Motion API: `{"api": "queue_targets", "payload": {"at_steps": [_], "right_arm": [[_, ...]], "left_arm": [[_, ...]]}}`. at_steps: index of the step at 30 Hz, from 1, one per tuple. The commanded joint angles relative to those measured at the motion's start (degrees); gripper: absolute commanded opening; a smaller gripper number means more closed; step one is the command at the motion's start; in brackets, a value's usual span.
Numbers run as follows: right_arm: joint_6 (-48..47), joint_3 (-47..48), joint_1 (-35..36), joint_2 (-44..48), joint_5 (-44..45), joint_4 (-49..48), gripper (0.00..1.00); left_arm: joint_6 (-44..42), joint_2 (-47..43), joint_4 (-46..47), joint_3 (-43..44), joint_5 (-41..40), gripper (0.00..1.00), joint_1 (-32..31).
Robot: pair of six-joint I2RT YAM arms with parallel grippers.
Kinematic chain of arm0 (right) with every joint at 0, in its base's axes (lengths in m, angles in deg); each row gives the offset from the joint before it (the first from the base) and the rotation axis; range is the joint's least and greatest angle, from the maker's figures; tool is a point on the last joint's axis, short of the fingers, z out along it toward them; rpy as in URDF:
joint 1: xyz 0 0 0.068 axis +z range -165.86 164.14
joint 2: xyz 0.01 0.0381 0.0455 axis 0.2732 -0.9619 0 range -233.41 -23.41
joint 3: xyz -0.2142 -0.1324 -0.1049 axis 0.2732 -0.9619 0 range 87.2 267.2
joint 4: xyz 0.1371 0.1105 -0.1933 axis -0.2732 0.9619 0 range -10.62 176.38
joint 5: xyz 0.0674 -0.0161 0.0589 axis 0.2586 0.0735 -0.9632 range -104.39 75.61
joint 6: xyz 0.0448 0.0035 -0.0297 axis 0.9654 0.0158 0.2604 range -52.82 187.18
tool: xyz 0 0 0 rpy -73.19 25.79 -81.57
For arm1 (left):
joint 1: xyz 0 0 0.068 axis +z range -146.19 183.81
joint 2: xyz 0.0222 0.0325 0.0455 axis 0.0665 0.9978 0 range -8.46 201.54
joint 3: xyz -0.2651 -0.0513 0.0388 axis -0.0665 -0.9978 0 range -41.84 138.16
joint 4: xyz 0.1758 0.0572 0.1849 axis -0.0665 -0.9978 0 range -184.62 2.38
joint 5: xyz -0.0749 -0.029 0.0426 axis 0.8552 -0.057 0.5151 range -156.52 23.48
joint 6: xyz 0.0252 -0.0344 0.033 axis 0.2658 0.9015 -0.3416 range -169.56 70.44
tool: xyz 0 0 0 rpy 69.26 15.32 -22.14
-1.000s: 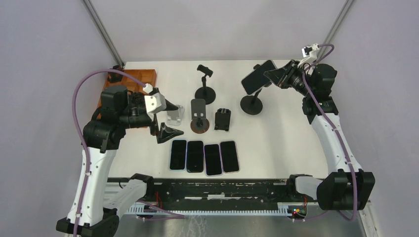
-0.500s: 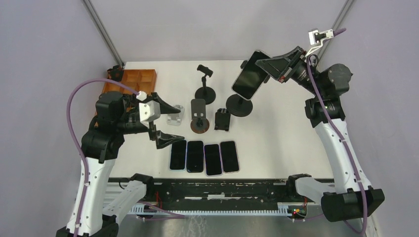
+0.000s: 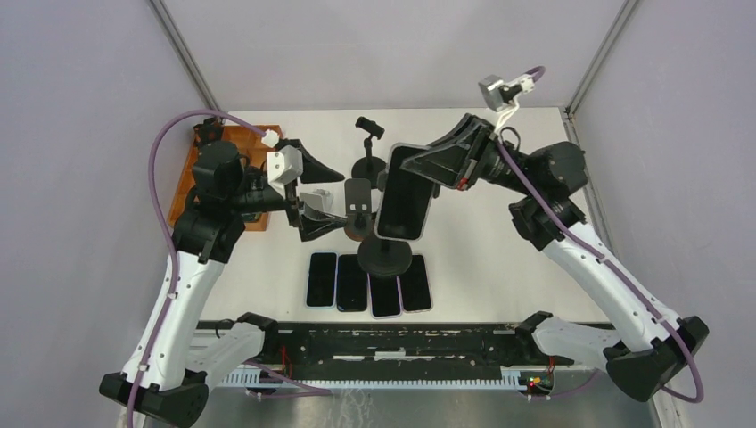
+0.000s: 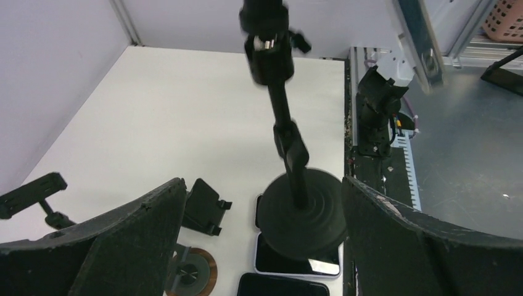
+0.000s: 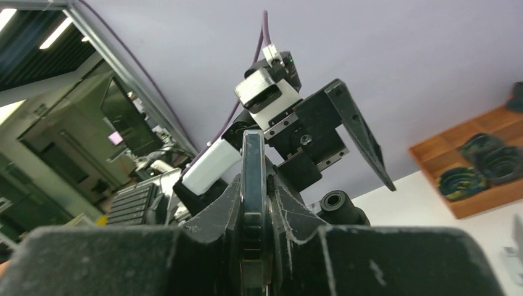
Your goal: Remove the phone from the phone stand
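Note:
My right gripper (image 3: 419, 169) is shut on the top of the black phone (image 3: 406, 203) and holds it in the air over the table's middle. The black phone stand still hangs from the phone, its round base (image 3: 386, 259) above the row of phones. In the right wrist view the phone (image 5: 253, 172) is edge-on, pinched in my right gripper (image 5: 253, 206). My left gripper (image 3: 332, 196) is open just left of the phone. In the left wrist view the stand's pole (image 4: 290, 142) and base (image 4: 302, 213) hang beyond my left gripper (image 4: 264, 185), touching neither finger.
Several phones (image 3: 352, 283) lie in a row near the front edge. Left of the held phone are a tall clamp stand (image 3: 368, 147), a stand on a brown disc (image 3: 358, 214) and a small silver stand (image 3: 314, 205). A wooden tray (image 3: 245, 143) sits at the back left.
The right arm has swung the phone, stand hanging from it, from the back right to above the table's middle. The left gripper has risen and moved right toward it, still open.

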Motion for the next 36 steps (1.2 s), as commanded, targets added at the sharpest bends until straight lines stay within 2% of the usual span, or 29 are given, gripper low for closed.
{"api": "queue_targets", "payload": {"at_steps": [1, 9, 15, 17, 21, 27, 29, 31, 33, 36], "right_arm": [[-1.18, 3.36, 7.54, -2.62, 8.28, -8.48, 0.0], [-4.84, 8.13, 18.13, -9.67, 10.14, -8.24, 0.0], [-4.92, 7.6, 20.41, -10.59, 10.63, -9.93, 0.0], [-4.47, 6.12, 20.48, -10.16, 10.93, -11.51, 0.0], [-3.53, 2.4, 20.42, -8.82, 11.76, -15.19, 0.0], [-3.53, -1.38, 20.89, -7.44, 11.06, -15.67, 0.01], [-4.14, -2.37, 20.86, -6.93, 10.17, -14.77, 0.1], [-5.87, -2.55, 20.91, -6.52, 9.01, -12.78, 0.21], [-7.72, -1.97, 20.84, -6.24, 7.32, -10.54, 0.39], [-14.31, 1.96, 20.54, -6.37, 3.75, -1.89, 0.63]], "left_arm": [[4.56, -0.98, 4.99, 0.1, 0.03, 1.0, -2.67], [8.31, -2.07, 5.18, -1.33, 1.49, 0.97, -6.36], [4.65, -2.41, 2.08, -0.2, 1.73, 0.8, -6.35], [3.73, -3.01, 2.11, 0.04, 2.12, 0.71, -6.32], [3.15, -3.9, 1.99, 0.98, 3.16, 0.46, -6.29], [0.03, -3.44, -4.16, 4.14, 6.49, 0.13, -6.31], [-2.23, -2.94, -7.97, 5.64, 7.46, 0.05, -6.33], [-4.84, -2.2, -11.96, 7.52, 8.2, 0.03, -6.33], [-7.12, -1.47, -15.86, 9.47, 8.89, 0.02, -6.3], [-9.36, -0.81, -19.31, 10.94, 10.53, 0.02, -6.32]]}}
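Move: The held stand's neck, just under its clamp, is about 11 cm right of the left gripper, level fore-and-aft and 4 cm above. The phone's middle is 13 cm right, 1 cm back and 8 cm up, and the stand's base 10 cm right, 3 cm back and 9 cm below. The left gripper lies some 16 cm left of the right hand, 4 cm back and 9 cm lower; the neck is about 5 cm left of that hand, 4 cm back and 5 cm below. Keep the right gripper's pinch on the phone and swing phone and stand about 10 cm left towards the left gripper, sinking and easing back, with a slight counter-clockwise turn. Draw the open left gripper back some 6 cm, starting slightly right, and close it on the stand's neck under the clamp. Once that grip has settled, open the right fingers off the phone. ##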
